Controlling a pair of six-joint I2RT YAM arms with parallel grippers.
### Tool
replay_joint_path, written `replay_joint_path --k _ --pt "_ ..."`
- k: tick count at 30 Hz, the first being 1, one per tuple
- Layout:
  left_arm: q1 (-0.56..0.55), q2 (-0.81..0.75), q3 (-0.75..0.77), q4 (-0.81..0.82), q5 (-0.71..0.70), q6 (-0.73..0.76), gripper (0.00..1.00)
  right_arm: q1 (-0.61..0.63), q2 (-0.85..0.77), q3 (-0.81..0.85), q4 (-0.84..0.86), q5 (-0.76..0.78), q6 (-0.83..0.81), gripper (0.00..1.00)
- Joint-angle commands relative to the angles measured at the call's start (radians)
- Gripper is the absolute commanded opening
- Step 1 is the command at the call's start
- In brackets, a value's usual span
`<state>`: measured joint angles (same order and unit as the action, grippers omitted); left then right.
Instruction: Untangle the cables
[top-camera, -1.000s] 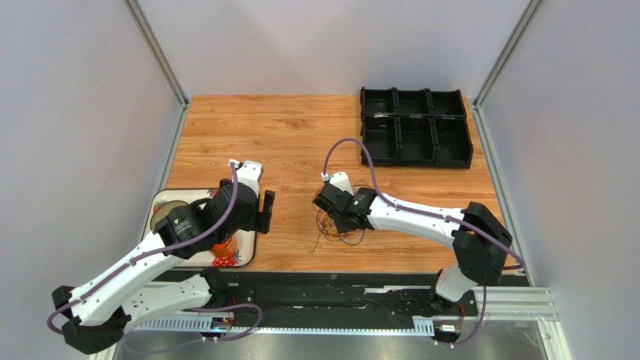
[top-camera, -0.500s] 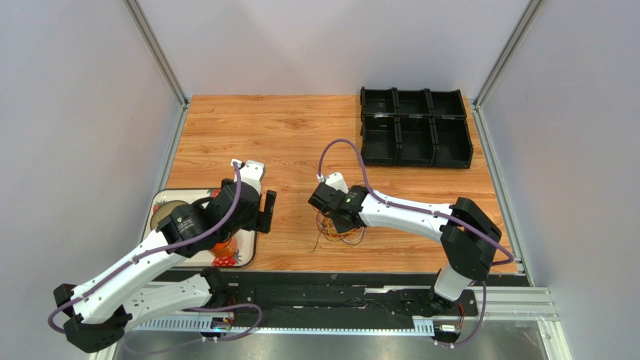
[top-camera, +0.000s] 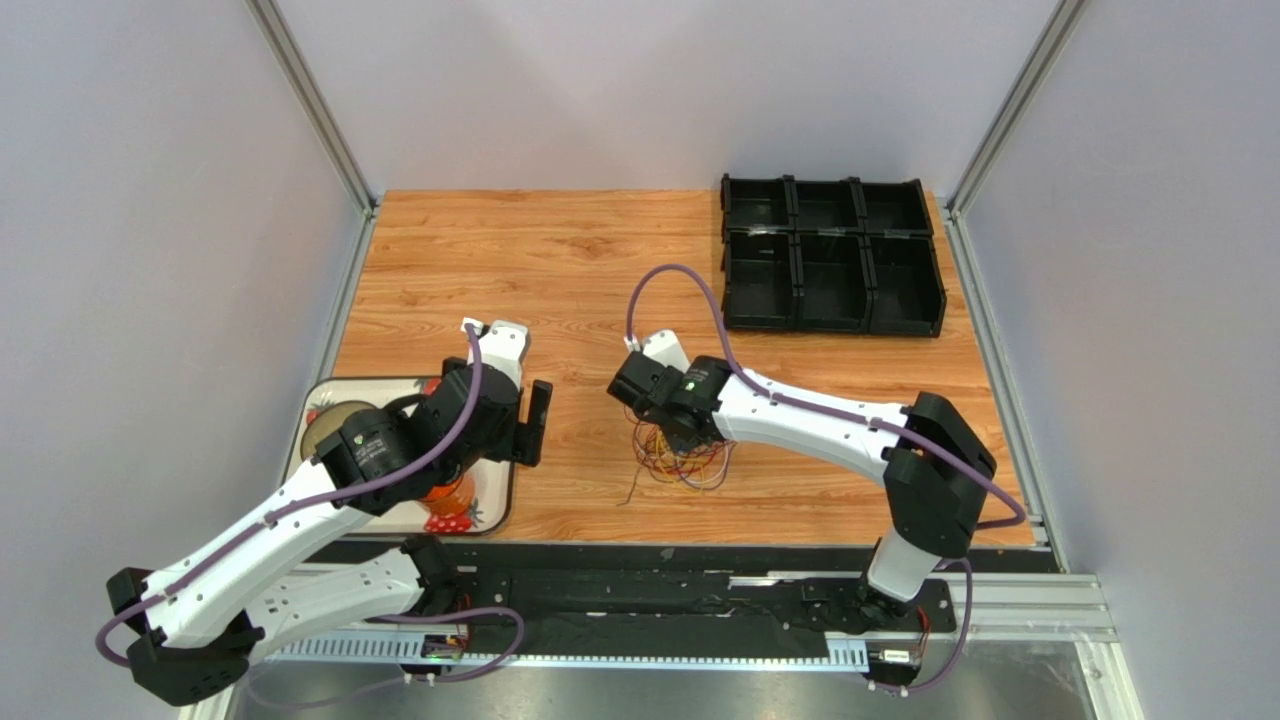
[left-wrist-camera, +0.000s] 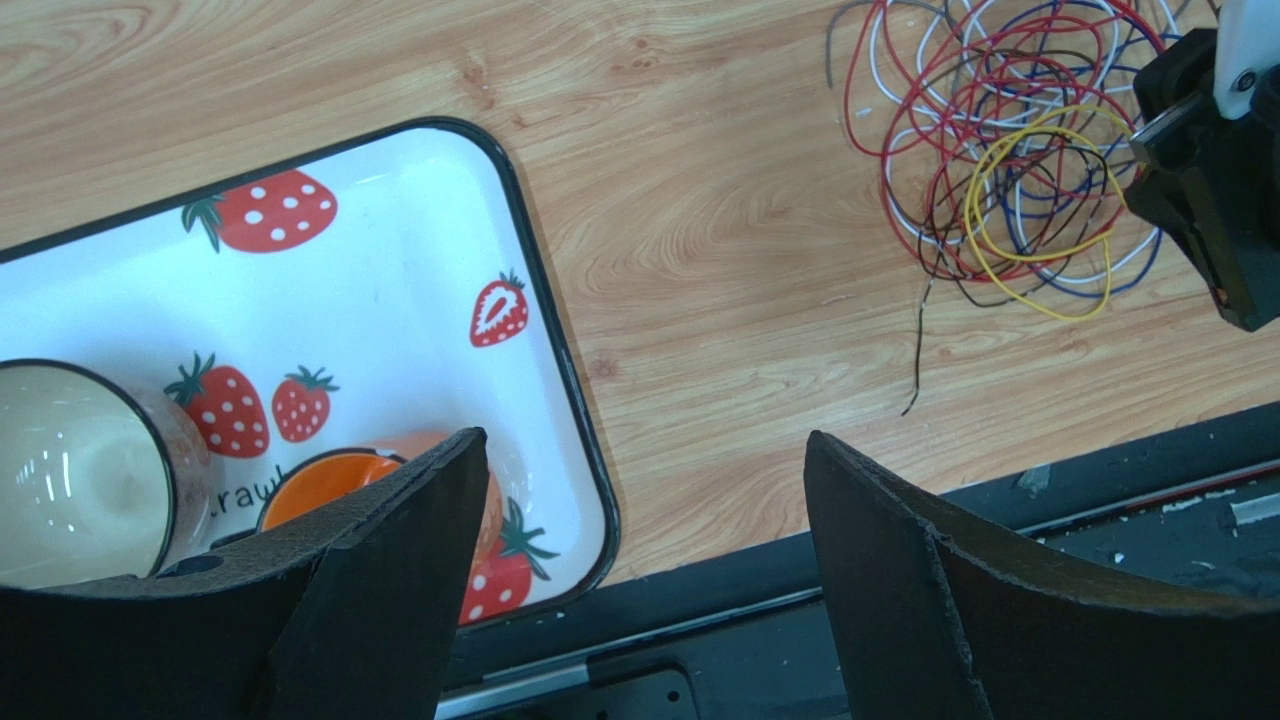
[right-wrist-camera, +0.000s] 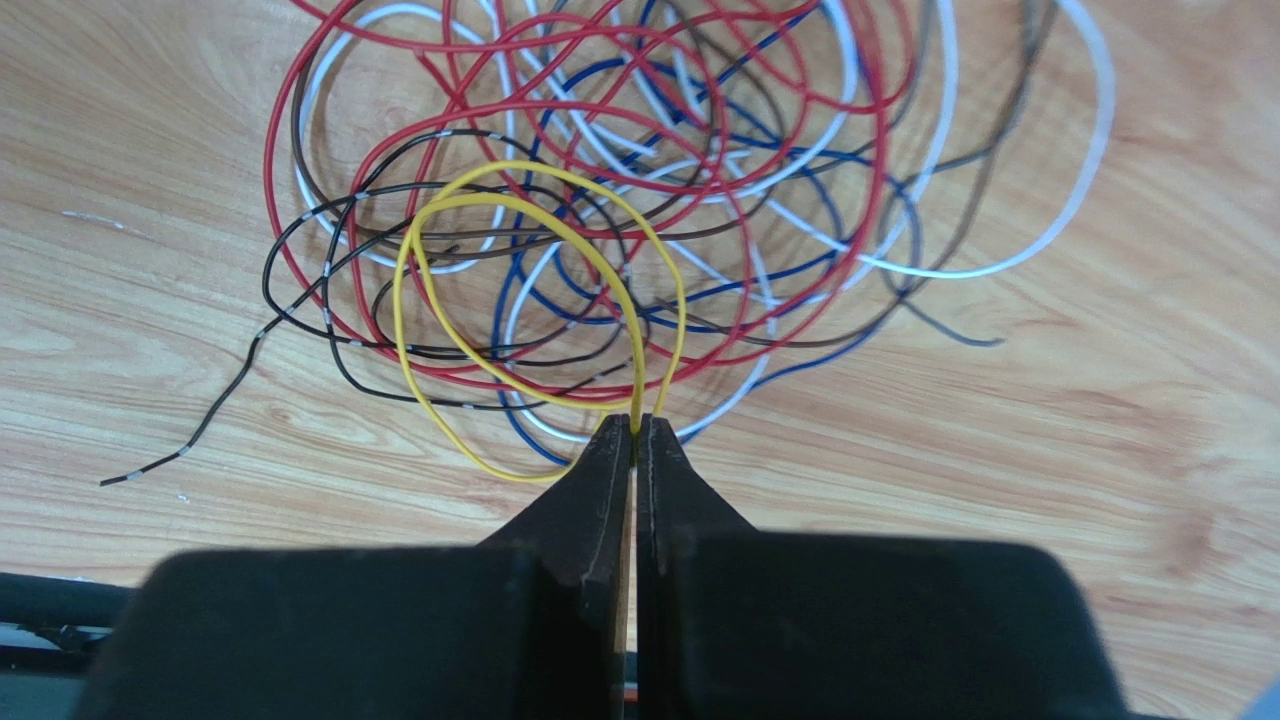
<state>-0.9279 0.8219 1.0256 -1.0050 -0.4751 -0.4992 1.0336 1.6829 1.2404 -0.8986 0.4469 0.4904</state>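
Note:
The cables (top-camera: 679, 458) lie in a tangled heap of red, white, blue, dark and yellow loops (right-wrist-camera: 631, 210) on the wooden table, also visible in the left wrist view as cables (left-wrist-camera: 999, 150). My right gripper (right-wrist-camera: 634, 428) is shut, its tips pinching the yellow cable (right-wrist-camera: 526, 300) at the near edge of the heap. In the top view the right gripper (top-camera: 672, 435) sits over the heap's far-left part. My left gripper (left-wrist-camera: 639, 495) hangs open and empty over the tray's right edge, well left of the cables.
A white strawberry-print tray (top-camera: 489, 510) holds a bowl (left-wrist-camera: 68, 465) and an orange cup (left-wrist-camera: 323, 480) at the near left. A black compartment bin (top-camera: 831, 255) stands at the back right. A black rail (top-camera: 676, 578) runs along the table's front edge.
My right gripper has closed onto the yellow cable and barely moved over the heap. The left arm has stayed still.

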Motion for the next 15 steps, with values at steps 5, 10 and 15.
replay_joint_path --k 5,10,15 --pt "-0.003 -0.01 0.004 0.009 -0.026 0.007 0.85 -0.003 -0.109 0.384 -0.241 0.279 -0.15 0.0" --pt "-0.003 -0.024 0.007 0.006 -0.031 0.004 0.85 -0.03 -0.152 0.484 -0.231 0.355 -0.213 0.0" --pt "-0.003 -0.061 0.024 -0.03 -0.042 -0.01 0.85 -0.104 -0.173 0.563 -0.145 0.326 -0.289 0.0"
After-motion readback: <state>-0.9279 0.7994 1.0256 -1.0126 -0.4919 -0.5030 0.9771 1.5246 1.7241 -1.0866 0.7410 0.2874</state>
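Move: The right hand has the yellow cable pinched, barely 2 cm above the table. The black organizer lies about 27 cm ahead of it and 20 cm to its right, at about its height. The tangle's middle is some 3 cm ahead and 1 cm right, about 2 cm lower. From the idle left hand the organizer is roughly 31 cm ahead, 41 cm right and 13 cm down. Right hand whips the pinched yellow cable up about 21 cm and 7 forward off the tangle, fingers tipping outward. ##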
